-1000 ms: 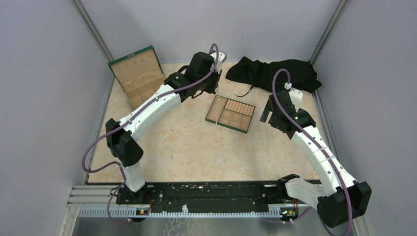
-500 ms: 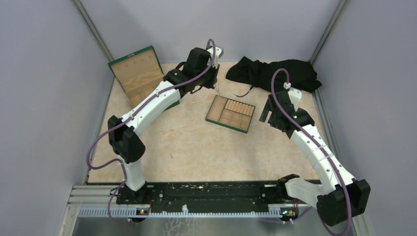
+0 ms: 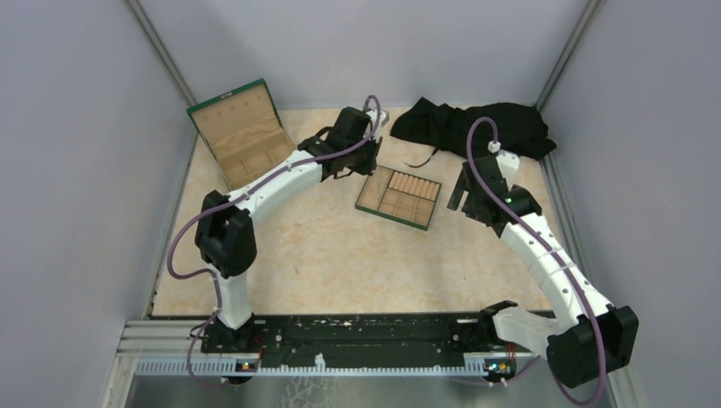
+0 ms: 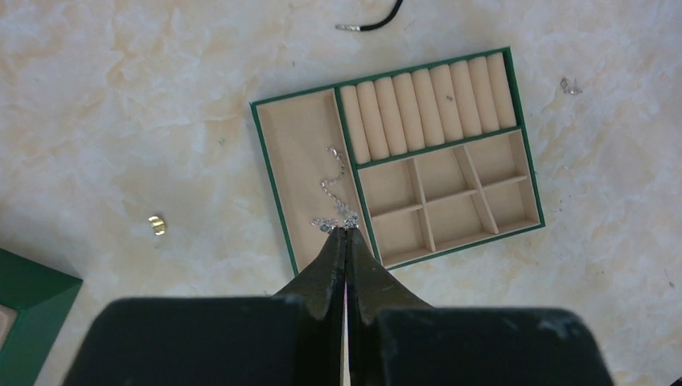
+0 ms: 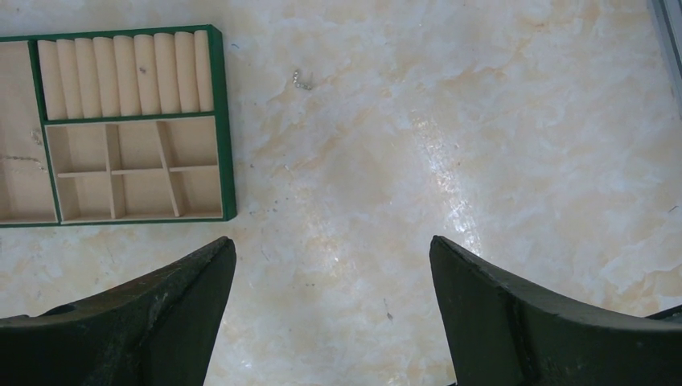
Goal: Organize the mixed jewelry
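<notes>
The jewelry tray (image 4: 273,185) has a green rim, a long left compartment, padded rolls and several small cells. My left gripper (image 4: 346,232) is shut on the clustered end of a thin silver chain (image 4: 333,182). The chain trails over the long compartment. A small gold piece (image 4: 157,224) lies on the table left of the tray. A tiny silver piece (image 4: 570,85) lies to its right and also shows in the right wrist view (image 5: 301,79). My right gripper (image 5: 330,261) hovers open over bare table right of the tray (image 5: 223,121), holding nothing.
A black cloth (image 3: 472,127) is bunched at the back right, with a black cord end (image 4: 370,25) reaching toward the tray (image 3: 369,194). A second green-edged wooden box (image 3: 242,136) leans at the back left. Grey walls close in both sides.
The left arm has stretched and dropped lower, bringing its shut gripper with the chain down toward the tray's left end. The right arm has barely moved.
</notes>
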Action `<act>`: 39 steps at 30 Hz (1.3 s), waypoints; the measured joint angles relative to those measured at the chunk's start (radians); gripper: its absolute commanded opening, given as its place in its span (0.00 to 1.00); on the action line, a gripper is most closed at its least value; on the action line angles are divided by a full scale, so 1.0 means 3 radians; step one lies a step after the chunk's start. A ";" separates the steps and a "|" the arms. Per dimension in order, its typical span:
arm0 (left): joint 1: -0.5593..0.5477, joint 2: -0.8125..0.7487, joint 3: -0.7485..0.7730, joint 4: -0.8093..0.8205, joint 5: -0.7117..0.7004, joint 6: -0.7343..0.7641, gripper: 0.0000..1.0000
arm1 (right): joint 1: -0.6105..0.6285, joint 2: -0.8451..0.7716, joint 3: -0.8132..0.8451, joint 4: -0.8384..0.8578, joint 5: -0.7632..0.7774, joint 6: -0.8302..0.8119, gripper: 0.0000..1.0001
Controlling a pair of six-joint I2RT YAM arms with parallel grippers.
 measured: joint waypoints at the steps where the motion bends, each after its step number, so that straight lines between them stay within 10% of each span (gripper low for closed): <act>1: 0.0000 0.0000 -0.0058 0.0037 0.0025 -0.0018 0.08 | 0.0000 0.0000 0.0000 0.0013 -0.0014 -0.0015 0.80; 6: 0.0000 0.0064 -0.0318 0.0112 0.0090 -0.0117 0.69 | -0.0182 0.0001 -0.0065 0.0210 -0.0251 -0.0100 0.57; 16: 0.0000 -0.0072 -0.0446 0.0078 0.0320 -0.0346 0.98 | -0.0548 0.0711 -0.0100 0.0479 -0.0607 -0.0145 0.44; 39: 0.0013 -0.1162 -0.1312 -0.0207 -0.0116 -0.0631 0.99 | -0.0632 0.2402 0.0554 0.0896 -0.0716 -0.0223 0.41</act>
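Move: My left hand holds the silver necklace almost straight over the tray's long compartment, whose middle is some 17 cm below and 1 cm back. From that hand the ring rolls lie level, 11 cm to the right, and the gold ring about 1 cm ahead, 10 cm left. The small silver piece my right hand goes for is 11 cm straight ahead and 17 cm down; the ring rolls lie 14 cm ahead and 10 cm left of that hand. I lower my left hand about 5 cm into the drop over the long compartment, open its fingers wide to let go of the necklace, then lift and draw it back and left, off the tray. Meanwhile my right hand sinks some 15 cm and reaches 10 cm forward to the small silver piece, tipping about 20 degrees steeper and narrowing its fingers to under half open, astride the piece. ##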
